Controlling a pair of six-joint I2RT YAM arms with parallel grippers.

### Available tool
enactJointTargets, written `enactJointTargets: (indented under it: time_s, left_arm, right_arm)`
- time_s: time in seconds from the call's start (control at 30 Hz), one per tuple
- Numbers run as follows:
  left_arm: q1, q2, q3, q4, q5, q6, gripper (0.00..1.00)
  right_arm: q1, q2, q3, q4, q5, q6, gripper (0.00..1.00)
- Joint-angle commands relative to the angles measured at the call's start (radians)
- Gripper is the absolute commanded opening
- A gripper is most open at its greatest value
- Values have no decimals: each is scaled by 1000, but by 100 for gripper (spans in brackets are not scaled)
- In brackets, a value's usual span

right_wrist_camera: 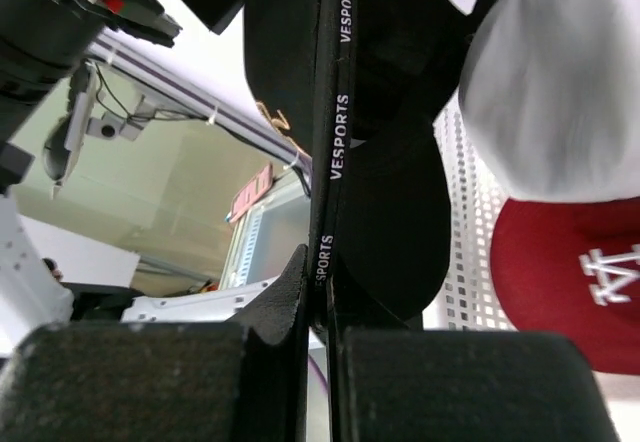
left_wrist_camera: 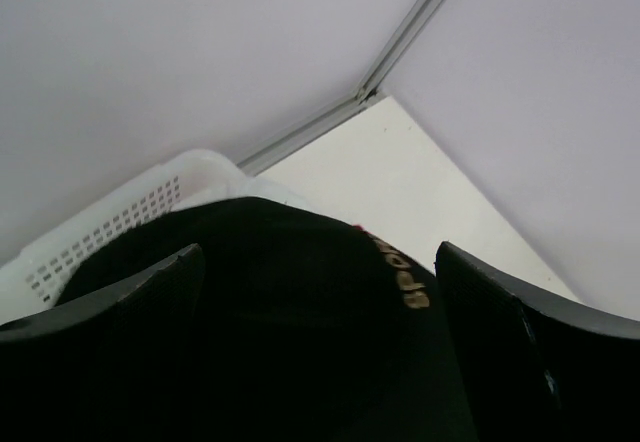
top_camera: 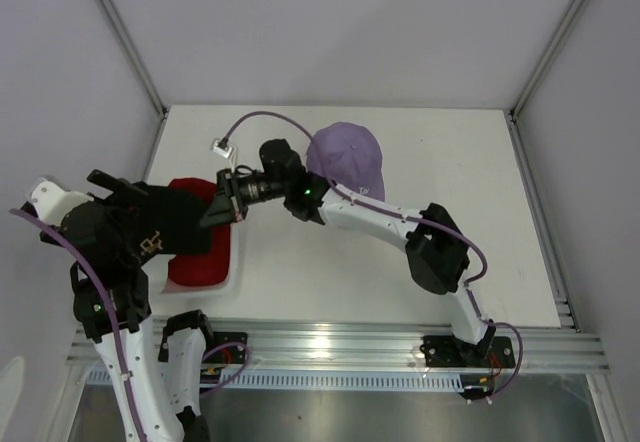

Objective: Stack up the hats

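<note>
A black cap [top_camera: 168, 218] with gold lettering hangs over the white mesh basket [top_camera: 233, 262] at the left. My right gripper [top_camera: 222, 205] is shut on its edge. In the right wrist view the fingers [right_wrist_camera: 290, 292] pinch the cap's black band [right_wrist_camera: 338, 132], printed VESPORTS. My left gripper [left_wrist_camera: 315, 262] is open, and the cap's crown [left_wrist_camera: 280, 302] fills the space between its fingers. A red cap [top_camera: 197, 262] with a white logo [right_wrist_camera: 610, 272] lies in the basket, with a white cap [right_wrist_camera: 555, 82] beside it. The lavender cap [top_camera: 347, 157] sits on the table at the back middle.
The basket's mesh wall [right_wrist_camera: 462, 262] stands close behind the pinched band. A small white connector on a purple cable [top_camera: 222, 146] sits on my right arm's wrist. White walls enclose the table on three sides, and an aluminium rail [top_camera: 340, 342] runs along the near edge.
</note>
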Motion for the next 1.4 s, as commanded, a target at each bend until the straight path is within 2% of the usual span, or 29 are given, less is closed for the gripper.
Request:
enactJointTargets:
  time_s: [0.0,0.1,0.13,0.27,0.37,0.5,0.53,0.67,0.8,0.93,1.07,1.13,1.23,1.37]
  left_arm:
    - [10,-2,97,9,4,86,100]
    - [11,-1,181,16,98,122,100]
    - [11,-4,189,41,191,131,100]
    - [11,1,198,110,405,133,99]
    - [11,21,179,145,480,107,99]
    - [11,78,154,168,559,79,99]
    - [11,82,149,179,573,67,99]
    - [11,102,119,228,620,45,99]
    - [11,114,82,240,619,37,100]
    - [11,102,10,281,614,1,100]
    - [11,102,-71,335,639,-50,99]
    - [11,110,-87,345,652,-53,100]
    - [11,119,-81,332,676,-27,100]
    - [11,113,-78,312,673,-1,99]
  right_arm:
    - [-53,-116,0,-45,1,-64,0]
    - [-123,-160,-23,-70,37,-52,0]
    - [-142,-174,-40,-61,41,-39,0]
    - [-229,-304,-155,7,80,-14,0]
    - [-314,-392,-293,77,124,36,0]
    - [-473,-595,-543,247,227,156,0]
    - [-495,-626,-633,281,257,179,0]
    - [-539,-703,-717,372,262,239,0]
    - [-519,-656,-677,421,193,296,0]
    - [-504,-588,-671,548,166,409,0]
    - [-550,-574,-747,776,232,557,0]
    - [-573,-596,-821,816,255,592,0]
    - [-611,-669,-914,795,284,595,0]
    - [-640,-778,-990,626,290,517,0]
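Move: The purple hat on its stand, where the pinched black hat is bound, lies some 31 cm to the right of the right hand, 17 cm farther out and 12 cm lower; the wooden stand is directly under the purple hat. From the left hand, the white hat, mostly hidden under the black one, lies about 11 cm ahead, 6 cm right and 24 cm below; the red hat in the tray is 8 cm ahead, 11 cm right and 27 cm below. Still pinching the black hat by its rim, the right hand carries it roughly 30 cm to the right and 17 cm forward towards the purple hat, turning clockwise, rising some 8 cm, then sinking by half that after a brief check. The open left hand lifts clear, swings right and forward, and sinks back to its starting height, nearing the white hat, turned some 35 degrees clockwise. ##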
